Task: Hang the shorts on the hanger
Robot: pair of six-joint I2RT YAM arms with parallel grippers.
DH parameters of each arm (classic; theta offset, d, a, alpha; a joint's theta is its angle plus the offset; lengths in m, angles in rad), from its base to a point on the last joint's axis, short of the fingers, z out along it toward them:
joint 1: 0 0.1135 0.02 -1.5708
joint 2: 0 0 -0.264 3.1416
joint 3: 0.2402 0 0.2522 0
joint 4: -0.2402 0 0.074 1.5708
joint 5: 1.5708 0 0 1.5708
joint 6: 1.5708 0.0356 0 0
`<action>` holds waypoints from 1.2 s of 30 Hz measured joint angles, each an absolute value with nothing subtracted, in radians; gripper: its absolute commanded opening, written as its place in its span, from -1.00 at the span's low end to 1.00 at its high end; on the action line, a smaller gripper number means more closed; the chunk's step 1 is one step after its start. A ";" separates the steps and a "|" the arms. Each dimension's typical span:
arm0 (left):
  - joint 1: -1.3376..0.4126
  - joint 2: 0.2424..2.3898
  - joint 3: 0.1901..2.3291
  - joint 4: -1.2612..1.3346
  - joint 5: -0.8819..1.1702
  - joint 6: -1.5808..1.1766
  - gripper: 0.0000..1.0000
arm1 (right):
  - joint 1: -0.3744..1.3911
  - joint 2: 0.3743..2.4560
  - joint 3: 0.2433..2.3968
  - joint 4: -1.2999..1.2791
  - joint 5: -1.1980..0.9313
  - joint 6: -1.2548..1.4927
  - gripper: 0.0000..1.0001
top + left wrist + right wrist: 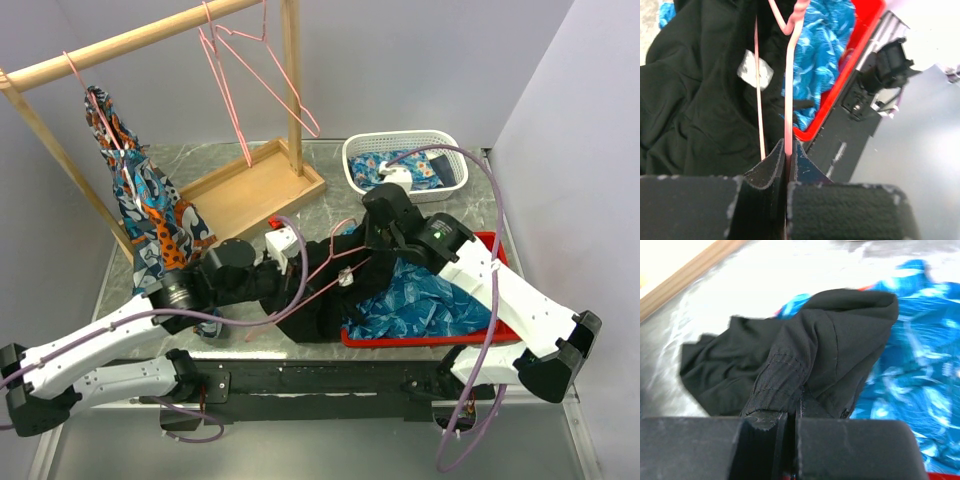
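Note:
The black shorts point(325, 300) are held up over the table, partly over the red tray. My left gripper point(298, 272) is shut on a wire of a pink hanger point(330, 273) that lies across the shorts. In the left wrist view the hanger point(788, 100) runs up from between my shut fingers point(775, 165), over the shorts point(695, 100) and past their pale label point(755, 70). My right gripper point(372, 250) is shut on the shorts' ribbed waistband. In the right wrist view it point(790, 412) pinches a lifted fold of the shorts point(815, 345).
A red tray point(480, 330) holds a blue patterned cloth point(420, 300). A white basket point(405, 160) stands at the back right. The wooden rack point(140, 40) carries spare pink hangers point(250, 70) and an orange-and-blue garment point(140, 190). The rack's wooden base point(250, 190) is behind the shorts.

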State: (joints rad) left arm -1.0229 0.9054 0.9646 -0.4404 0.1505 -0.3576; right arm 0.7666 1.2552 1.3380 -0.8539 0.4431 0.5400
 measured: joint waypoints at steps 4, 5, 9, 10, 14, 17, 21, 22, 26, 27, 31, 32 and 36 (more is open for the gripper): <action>-1.040 0.934 0.928 -0.347 0.086 -0.385 -0.98 | 0.814 1.256 1.345 -0.837 0.387 0.529 -1.00; -1.054 0.933 0.910 -0.319 0.062 -0.390 -0.98 | 0.820 1.256 1.345 -0.829 0.373 0.529 -0.81; -1.116 0.933 0.838 -0.220 -0.031 -0.411 -0.98 | 0.826 1.255 1.345 -0.823 0.360 0.539 -0.25; -1.128 0.936 0.819 -0.187 -0.057 -0.415 -0.98 | 0.825 1.255 1.345 -0.825 0.359 0.545 -0.16; -1.176 0.947 0.742 -0.057 -0.174 -0.435 -0.98 | 0.818 1.247 1.345 -0.834 0.355 0.574 0.25; -1.198 0.947 0.685 0.038 -0.247 -0.442 -0.98 | 0.802 1.216 1.338 -0.851 0.337 0.606 0.34; -1.219 0.954 0.675 0.140 -0.273 -0.441 -0.98 | 0.738 1.147 1.309 -0.859 0.284 0.640 0.42; -1.224 0.961 0.675 0.173 -0.279 -0.440 -0.98 | 0.712 1.126 1.299 -0.859 0.258 0.649 0.44; -1.237 1.005 0.685 0.256 -0.289 -0.436 -0.98 | 0.576 1.074 1.261 -0.896 0.137 0.675 0.47; -1.239 1.022 0.690 0.270 -0.293 -0.435 -0.98 | 0.547 1.073 1.256 -0.907 0.109 0.680 0.51; -1.242 1.078 0.697 0.305 -0.312 -0.430 -0.98 | 0.428 1.077 1.224 -0.957 -0.018 0.697 0.55; -1.243 1.088 0.700 0.310 -0.314 -0.430 -0.98 | 0.396 1.077 1.211 -0.970 -0.054 0.699 0.55; -1.246 1.125 0.715 0.327 -0.320 -0.430 -0.98 | 0.257 1.063 1.134 -0.982 -0.233 0.700 0.55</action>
State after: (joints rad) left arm -1.2465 1.1252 0.7155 0.3267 -0.3202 -0.4297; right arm 0.2573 1.0630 1.1336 -0.9817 -0.2325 0.6998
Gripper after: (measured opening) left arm 0.045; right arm 0.780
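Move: Out to the left hand's right, some 13 cm, and about 10 cm ahead at nearly its own height, is the black shorts' waistband in the right fingers; the left hand already holds the hanger. The shorts' body lies about 5 cm right of the left hand, 7 cm ahead and 12 cm below. The hanger's free shoulder is just 3 cm left of the right hand, 2 cm back and slightly below; the red basket's middle is about 13 cm right of that hand, 4 cm back and 15 cm below. Drawing the waistband about 3 cm left and slightly back over the hanger's free shoulder, the right hand then opens wide, releases it and swings some 9 cm right, back and finally down towards the hook, tipping its fingers downward. The left hand keeps its pinch on the hanger and pushes it about 8 cm right and 3.5 cm forward into the shorts, fingertips tilting up some 15 degrees and turning counter-clockwise. ##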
